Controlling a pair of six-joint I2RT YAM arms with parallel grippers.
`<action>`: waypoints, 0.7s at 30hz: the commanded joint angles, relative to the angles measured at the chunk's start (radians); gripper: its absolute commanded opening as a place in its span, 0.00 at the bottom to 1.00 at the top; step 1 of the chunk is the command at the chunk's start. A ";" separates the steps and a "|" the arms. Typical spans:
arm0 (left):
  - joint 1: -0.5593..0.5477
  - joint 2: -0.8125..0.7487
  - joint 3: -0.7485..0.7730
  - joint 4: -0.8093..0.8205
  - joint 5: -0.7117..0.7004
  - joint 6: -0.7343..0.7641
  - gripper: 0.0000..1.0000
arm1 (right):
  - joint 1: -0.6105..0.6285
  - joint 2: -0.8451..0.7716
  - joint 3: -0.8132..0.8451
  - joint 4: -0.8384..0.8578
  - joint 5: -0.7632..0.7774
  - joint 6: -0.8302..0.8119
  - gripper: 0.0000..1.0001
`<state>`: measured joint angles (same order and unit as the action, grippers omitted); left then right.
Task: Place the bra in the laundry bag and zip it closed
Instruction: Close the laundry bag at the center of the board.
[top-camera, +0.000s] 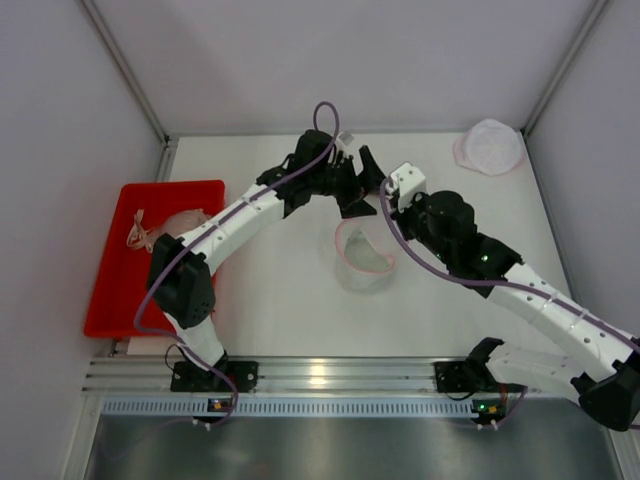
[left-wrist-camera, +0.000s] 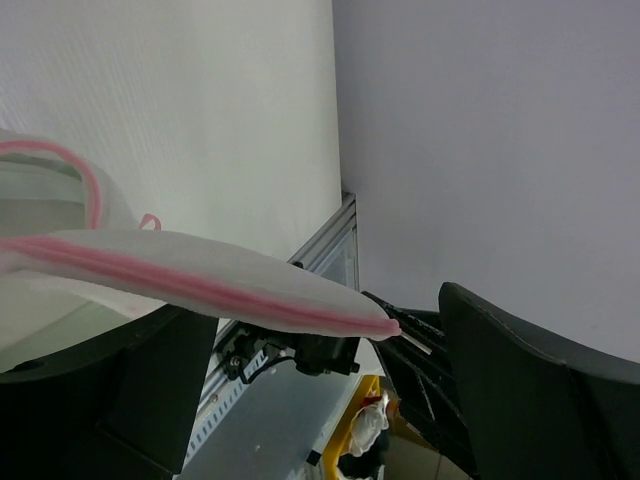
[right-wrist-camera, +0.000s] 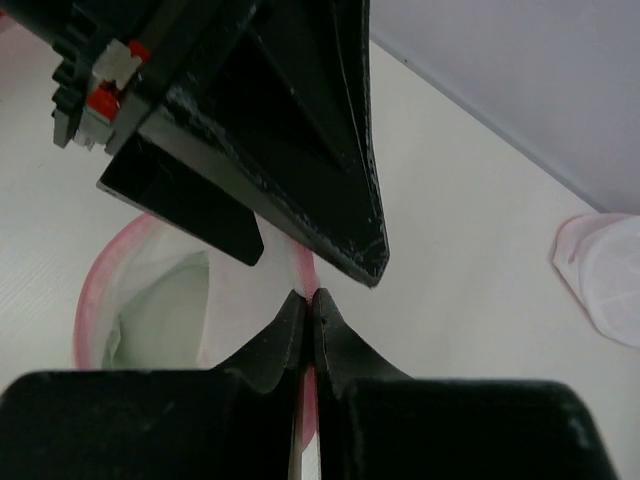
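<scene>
The bra (top-camera: 168, 226), pale pink, lies in a red tray (top-camera: 108, 300) at the left. The laundry bag (top-camera: 360, 256), white mesh with a pink rim, stands open in the middle of the table. My right gripper (right-wrist-camera: 308, 300) is shut on the bag's pink rim (right-wrist-camera: 312, 385), holding that edge up; from above it (top-camera: 389, 231) sits at the bag's right side. My left gripper (top-camera: 358, 185) hovers open just behind the bag. In the left wrist view the bag's rim (left-wrist-camera: 210, 280) runs across above the wide gap of the left gripper (left-wrist-camera: 330, 400), and I cannot tell whether it touches a finger.
A second white mesh bag (top-camera: 490, 147) lies at the back right corner, also in the right wrist view (right-wrist-camera: 605, 280). White walls close in the table on three sides. The left gripper's dark fingers (right-wrist-camera: 300, 150) hang close above my right fingertips.
</scene>
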<state>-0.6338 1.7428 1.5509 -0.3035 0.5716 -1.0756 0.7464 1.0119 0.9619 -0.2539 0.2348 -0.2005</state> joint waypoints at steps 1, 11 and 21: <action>-0.035 0.021 0.037 0.060 0.010 -0.006 0.95 | 0.022 0.011 0.057 0.071 0.029 -0.036 0.00; -0.023 0.000 -0.113 0.211 0.102 -0.018 0.33 | 0.019 -0.047 0.057 0.044 -0.175 -0.002 0.38; 0.039 -0.054 -0.273 0.438 0.300 -0.014 0.00 | -0.085 -0.173 0.089 -0.097 -0.400 0.156 0.85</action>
<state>-0.6117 1.7660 1.3144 -0.0216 0.7666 -1.1065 0.7212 0.8917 0.9936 -0.3119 -0.0586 -0.1326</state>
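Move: The lid edge of the laundry bag already stands between my open left fingers, about 2 cm right, 1 cm back and 2 cm below my left hand point. My right fingers are still shut on that same edge, their tips about 3 cm back and 3 cm right of my left hand, roughly level. The bag's body lies some 6 cm back, 2 cm left and 19 cm below my left hand; from my right hand it is 3 cm back, 4 cm left and 19 cm below. I take the lid over with my left hand: it eases a couple of centimetres right and slightly down, shuts its fingers to pinch the pink edge, then sinks towards the bag and comes back a little left, ending about 5 cm lower and 2 cm farther back. Meanwhile my right fingers open wide, let go, and that hand backs off some 4 cm, rising as much and drifting left. ##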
